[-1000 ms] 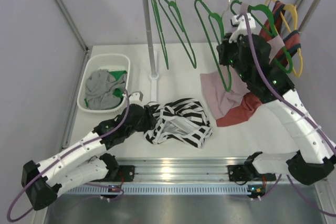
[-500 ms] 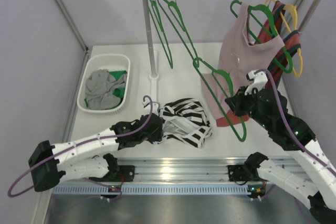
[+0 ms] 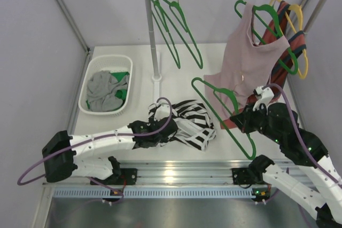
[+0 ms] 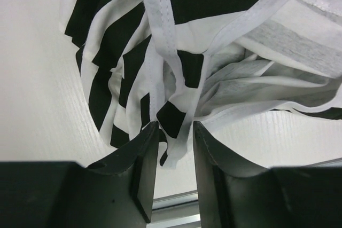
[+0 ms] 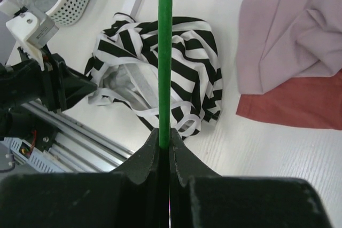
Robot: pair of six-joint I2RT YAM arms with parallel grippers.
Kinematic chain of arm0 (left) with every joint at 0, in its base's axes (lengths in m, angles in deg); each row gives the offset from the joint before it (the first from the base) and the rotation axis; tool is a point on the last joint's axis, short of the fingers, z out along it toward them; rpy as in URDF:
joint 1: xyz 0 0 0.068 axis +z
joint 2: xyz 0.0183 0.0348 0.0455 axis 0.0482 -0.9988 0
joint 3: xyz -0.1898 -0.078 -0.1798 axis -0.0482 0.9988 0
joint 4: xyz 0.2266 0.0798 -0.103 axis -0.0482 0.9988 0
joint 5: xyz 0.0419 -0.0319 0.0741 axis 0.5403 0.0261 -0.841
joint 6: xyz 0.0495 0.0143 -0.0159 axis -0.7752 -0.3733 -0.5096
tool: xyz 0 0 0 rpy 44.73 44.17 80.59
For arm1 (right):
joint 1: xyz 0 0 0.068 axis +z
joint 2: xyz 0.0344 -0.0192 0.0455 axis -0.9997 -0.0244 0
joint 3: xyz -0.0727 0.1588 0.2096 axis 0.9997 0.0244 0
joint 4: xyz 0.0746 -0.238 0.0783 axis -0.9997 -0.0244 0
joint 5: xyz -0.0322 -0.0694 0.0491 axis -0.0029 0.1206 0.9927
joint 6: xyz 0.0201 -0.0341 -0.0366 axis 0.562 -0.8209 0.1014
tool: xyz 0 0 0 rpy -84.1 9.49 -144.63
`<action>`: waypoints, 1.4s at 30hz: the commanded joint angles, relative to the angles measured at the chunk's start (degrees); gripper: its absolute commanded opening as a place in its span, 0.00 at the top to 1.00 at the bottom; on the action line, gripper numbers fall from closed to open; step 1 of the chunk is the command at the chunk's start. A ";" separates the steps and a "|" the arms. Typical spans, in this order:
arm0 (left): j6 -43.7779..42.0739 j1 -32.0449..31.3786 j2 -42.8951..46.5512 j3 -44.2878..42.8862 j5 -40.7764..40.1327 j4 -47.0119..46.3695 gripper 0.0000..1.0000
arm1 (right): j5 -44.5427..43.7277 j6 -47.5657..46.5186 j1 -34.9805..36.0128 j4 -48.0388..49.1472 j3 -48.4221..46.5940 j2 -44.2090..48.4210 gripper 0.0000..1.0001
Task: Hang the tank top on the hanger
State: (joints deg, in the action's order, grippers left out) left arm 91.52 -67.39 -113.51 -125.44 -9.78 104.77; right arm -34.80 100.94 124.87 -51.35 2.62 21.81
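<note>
The black-and-white striped tank top (image 3: 187, 124) lies crumpled on the white table, near the front middle. My left gripper (image 3: 162, 132) is low at its near-left edge. In the left wrist view the left gripper (image 4: 175, 129) has its jaws apart, with a hem fold of the tank top (image 4: 176, 52) hanging between the tips, not pinched. My right gripper (image 3: 243, 119) is shut on the green hanger (image 3: 220, 118), which it holds slanted above the table to the right of the top. In the right wrist view the hanger (image 5: 164, 52) rises from the right gripper (image 5: 164, 145) across the tank top (image 5: 200, 62).
A white basket (image 3: 107, 57) with a grey garment stands at the back left. The rack pole (image 3: 152, 30) carries more green hangers (image 3: 172, 22), a pink top (image 3: 248, 57) and a yellow hanger (image 3: 299, 46). A red cloth (image 5: 299, 105) lies at the right. A metal rail (image 3: 176, 172) runs along the front edge.
The right arm has brought the green hanger down from the rack to beside the tank top. The left gripper has slid right to the top's near edge, and its jaws have narrowed.
</note>
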 commanded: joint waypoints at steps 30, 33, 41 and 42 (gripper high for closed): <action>-6.15 13.03 0.19 -9.58 4.60 -2.25 1.00 | 27.05 -5.18 0.38 -5.31 2.92 1.39 1.00; -6.15 12.94 0.36 -10.11 5.57 -2.25 1.00 | 27.75 -5.00 0.38 -3.46 4.24 0.86 1.00; -5.80 13.03 1.42 -10.38 7.94 -1.28 1.00 | 27.57 -2.73 0.47 6.71 10.30 0.68 1.00; -5.71 13.03 1.85 -10.38 8.03 -1.02 1.00 | 27.75 -2.37 0.47 7.96 11.10 0.42 1.00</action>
State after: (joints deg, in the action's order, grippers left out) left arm 86.06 -54.60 -114.10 -133.64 -2.66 104.45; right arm -8.62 96.79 124.87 -52.81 12.42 22.60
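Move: Between the left hand's half-open fingertips, about 1 cm below the hand point, lies the tank top's strap; the garment's bulk spreads some 4 cm ahead and 6 cm to the right. The right hand already grips the hanger by its shoulder, with the hanger's free tip about 12 cm ahead, 16 cm left and 3 cm lower. From the right hand the strap is level fore and aft, roughly 25 cm left and 18 cm below; the red cloth lies 6 cm ahead, 6 cm right and 18 cm below. Pinching the tank top's strap shut between its fingers, the left hand then carries it about 5 cm forward and 4 cm up, swaying briefly left and back on the way. The right hand keeps its grip on the hanger and draws back, sinking about 6 cm and easing left, turning some 25 degrees counter-clockwise and tipping down to bring the free tip to the strap beside the left fingers. ##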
